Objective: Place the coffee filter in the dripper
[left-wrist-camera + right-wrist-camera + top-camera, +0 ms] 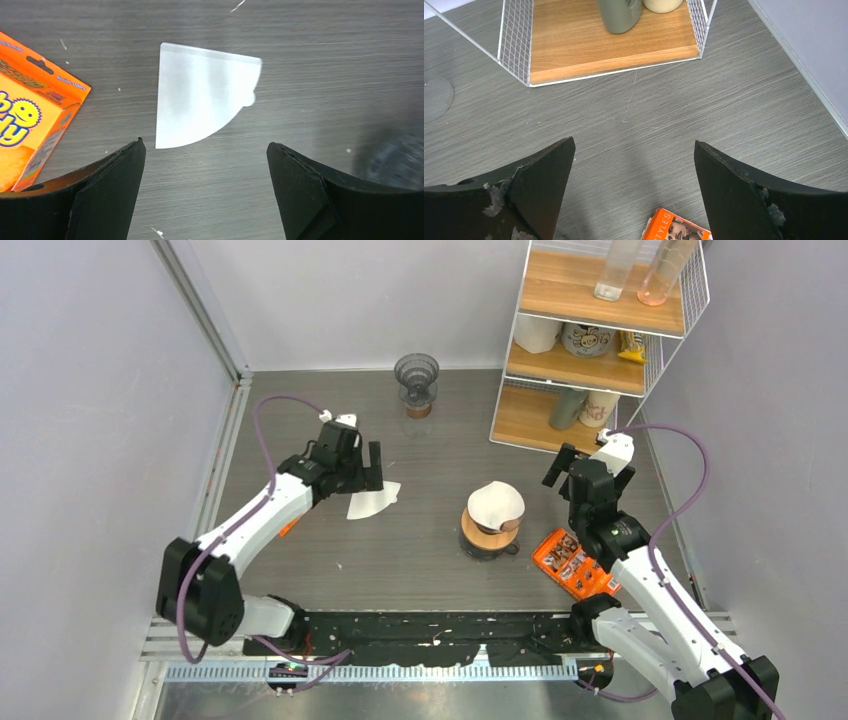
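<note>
A flat, folded white coffee filter [372, 501] lies on the grey table [420, 560], just in front of my left gripper [370, 475]. In the left wrist view the filter [200, 95] sits a little beyond my open gripper [205, 145], with nothing between the fingers. At the table's middle a white cone [496, 506], seemingly an opened filter, stands in a brown-collared dripper [487, 537]. A dark grey translucent dripper [416, 380] stands at the back. My right gripper [590, 468] hangs open and empty to the right of the cone, over bare table [634, 142].
A wire shelf rack [590, 340] with wooden boards holds cups and bottles at the back right; its lowest board [614, 47] lies ahead of the right gripper. An orange packet [572, 562] lies by the right arm. An orange sponge box [30, 125] lies left of the left gripper.
</note>
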Robot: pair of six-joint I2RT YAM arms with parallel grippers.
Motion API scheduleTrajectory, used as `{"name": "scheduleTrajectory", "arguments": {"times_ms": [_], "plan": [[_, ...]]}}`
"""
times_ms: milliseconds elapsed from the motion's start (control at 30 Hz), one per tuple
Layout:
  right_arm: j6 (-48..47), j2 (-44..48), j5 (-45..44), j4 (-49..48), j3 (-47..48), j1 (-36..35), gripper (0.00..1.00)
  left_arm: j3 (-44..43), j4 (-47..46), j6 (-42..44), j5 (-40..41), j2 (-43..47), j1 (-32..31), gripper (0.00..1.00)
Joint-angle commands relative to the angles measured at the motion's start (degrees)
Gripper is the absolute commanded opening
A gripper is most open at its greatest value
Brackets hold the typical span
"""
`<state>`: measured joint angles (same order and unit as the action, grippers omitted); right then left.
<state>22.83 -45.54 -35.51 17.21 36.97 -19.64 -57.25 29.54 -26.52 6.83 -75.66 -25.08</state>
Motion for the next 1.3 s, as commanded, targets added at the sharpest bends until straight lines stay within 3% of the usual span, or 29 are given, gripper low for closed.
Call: {"name": "scheduleTrajectory", "arguments": {"times_ms": [0,167,433,900,1133,1267], "plan": [[-0.1,-0.5,0.5,-1.0,1.6,0.3,0.95,-2.5,1.2,-2.4,3.2,-7.0,0.4,1.00],[0.0,-0.7,1.2,-1.0,1.6,0.3,0.95,-4.8,0.9,-3.1,3.5,-14.9,1.2,0.99],[0.3,-1.1,1.7,-1.5,1.4,0.3,0.95,-3.1,-4.4,-5.2,-3.2,-21.0,4.2,0.94],[0.2,-1.1,1.5,-1.8,1.3,0.3,0.95,-1.9,-1.0,-8.3,-1.4,-23.5,3.9,0.73],[0.1,-1.3,1.5,-1.8,1.5,0.3,0.95,-5.5,4.9,-9.3,4.7,-26.4,0.0,0.69],[0.0,-1.1,1.2,-1.9,1.3,0.3,0.96,-5.0,3.9,-9.8,2.1,-27.7,-0.8,0.62]]}}
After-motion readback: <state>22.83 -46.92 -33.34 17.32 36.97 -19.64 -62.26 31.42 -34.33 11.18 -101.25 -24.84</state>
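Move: The flat coffee filter lies about 13 cm below the open left hand, some 2 cm ahead and 2 cm to its right. From this hand, the orange box is about 14 cm left and 2 cm ahead, and the loaded dripper some 22 cm right, 6 cm back and slightly lower. From the right hand, that flat filter is roughly 37 cm left, 4 cm ahead and 19 cm below. Left hand drops about 12 cm onto the flat filter, tipping its fingers some 20 degrees steeper and partly closing them. ##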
